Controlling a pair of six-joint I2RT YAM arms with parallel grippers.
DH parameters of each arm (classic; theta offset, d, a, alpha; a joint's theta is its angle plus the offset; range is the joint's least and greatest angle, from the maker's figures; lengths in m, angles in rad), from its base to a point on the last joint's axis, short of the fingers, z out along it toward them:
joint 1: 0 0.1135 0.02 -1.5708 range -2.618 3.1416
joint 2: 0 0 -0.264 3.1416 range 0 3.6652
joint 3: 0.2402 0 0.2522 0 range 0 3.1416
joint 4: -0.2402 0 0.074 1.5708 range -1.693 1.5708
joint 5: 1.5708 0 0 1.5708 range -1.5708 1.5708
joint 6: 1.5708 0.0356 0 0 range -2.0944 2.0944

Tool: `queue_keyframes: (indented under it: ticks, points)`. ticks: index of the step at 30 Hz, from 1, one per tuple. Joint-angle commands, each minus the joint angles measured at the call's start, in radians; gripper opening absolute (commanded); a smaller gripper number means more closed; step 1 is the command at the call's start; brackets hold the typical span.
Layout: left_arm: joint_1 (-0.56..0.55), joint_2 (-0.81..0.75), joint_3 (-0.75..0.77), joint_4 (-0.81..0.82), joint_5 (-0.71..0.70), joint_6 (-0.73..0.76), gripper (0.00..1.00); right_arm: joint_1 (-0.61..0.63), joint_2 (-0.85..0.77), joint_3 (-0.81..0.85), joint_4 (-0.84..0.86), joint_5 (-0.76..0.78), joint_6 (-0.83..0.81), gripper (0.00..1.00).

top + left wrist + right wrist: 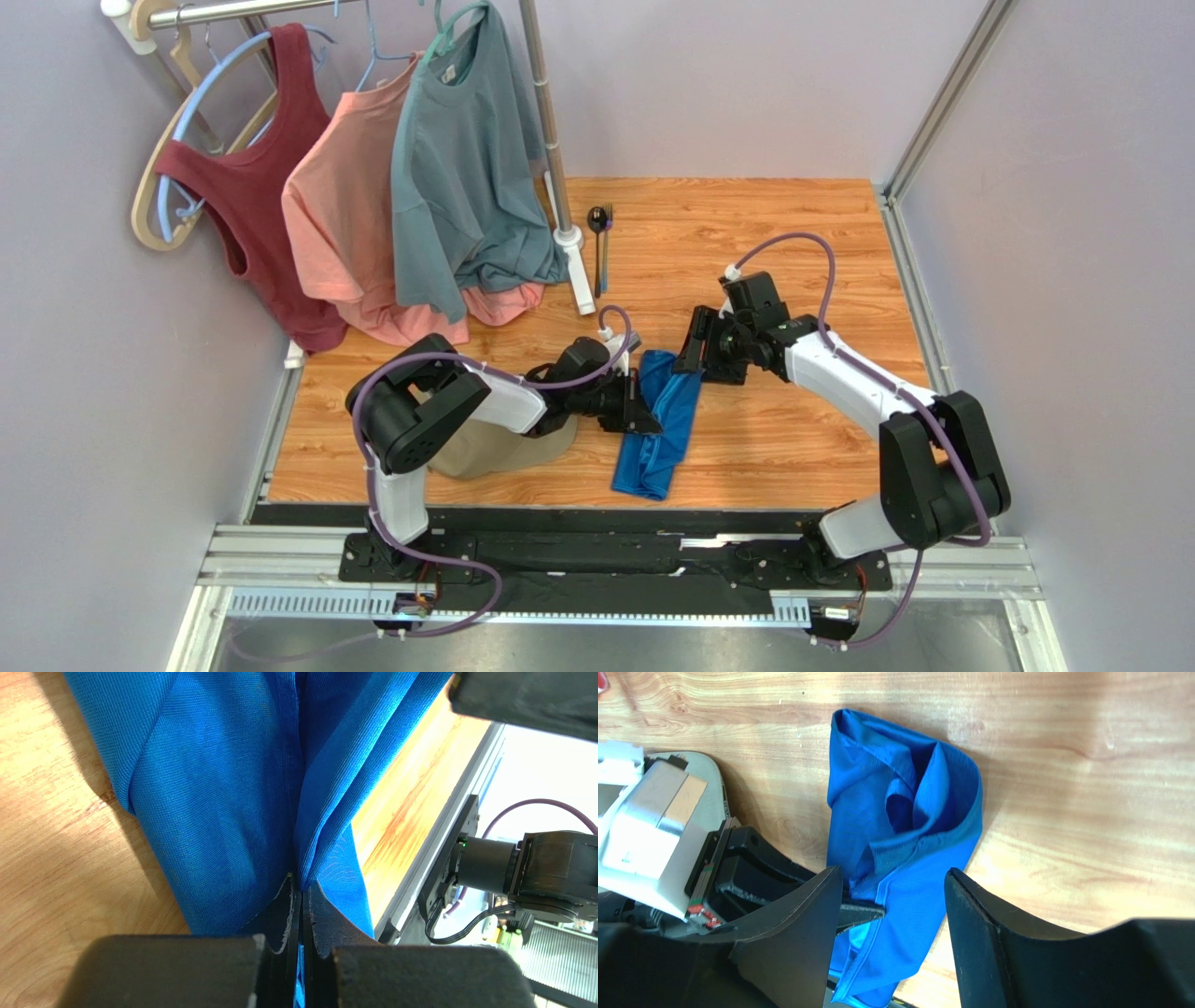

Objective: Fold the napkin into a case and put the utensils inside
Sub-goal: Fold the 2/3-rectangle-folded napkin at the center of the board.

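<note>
The bright blue napkin (657, 427) lies bunched in a long, narrow fold on the wooden table, near its front edge. My left gripper (643, 409) is shut on a fold at the middle of its width, and the left wrist view shows cloth (224, 791) pinched between the pads (284, 910). My right gripper (694, 367) is open at the napkin's far end. Its fingers straddle the cloth (906, 805) without clamping it, and the left gripper's tip (861, 913) shows beside its left finger. The utensils (602, 245), dark and slender, lie side by side at the back of the table, far from both grippers.
A tan cap (498, 445) lies under the left arm. A clothes rack pole (554, 154) stands at the back left, carrying a maroon tank top (260, 182), a salmon shirt (344, 210) and a grey-teal T-shirt (456, 154). Walls close in both sides.
</note>
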Motion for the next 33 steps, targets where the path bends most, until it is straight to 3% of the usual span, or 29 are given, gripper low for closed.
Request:
queue_keyframes:
  ticks: [1,6,19,33]
  points:
    - [0.0,-0.022,0.001,0.035,0.004,-0.002,0.0,0.006,0.025,0.052,0.06,0.007,-0.042,0.58]
    - [0.0,-0.024,-0.003,0.041,0.008,-0.006,0.0,0.006,0.048,0.054,0.078,-0.003,-0.048,0.48]
    - [0.0,-0.03,-0.005,0.047,0.012,-0.013,0.0,0.075,0.035,-0.023,0.187,0.144,-0.077,0.44]
    - [0.0,-0.031,-0.003,0.044,0.017,-0.01,0.0,0.118,0.098,-0.032,0.267,0.167,-0.103,0.17]
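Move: The napkin's raised fold, just beyond the left hand's pinch, lies about 2 cm ahead of the right hand, 2 cm to its left and 4 cm below. From the left hand, that spot is some 8 cm ahead, 3 cm right and roughly level. From the right hand, the cap sits about 9 cm back and 26 cm left; the spoon and fork lie some 17 cm ahead and 12 cm left. The right hand sinks forward-left some 4 cm, narrowing its fingers around the fold the left hand still pinches. ##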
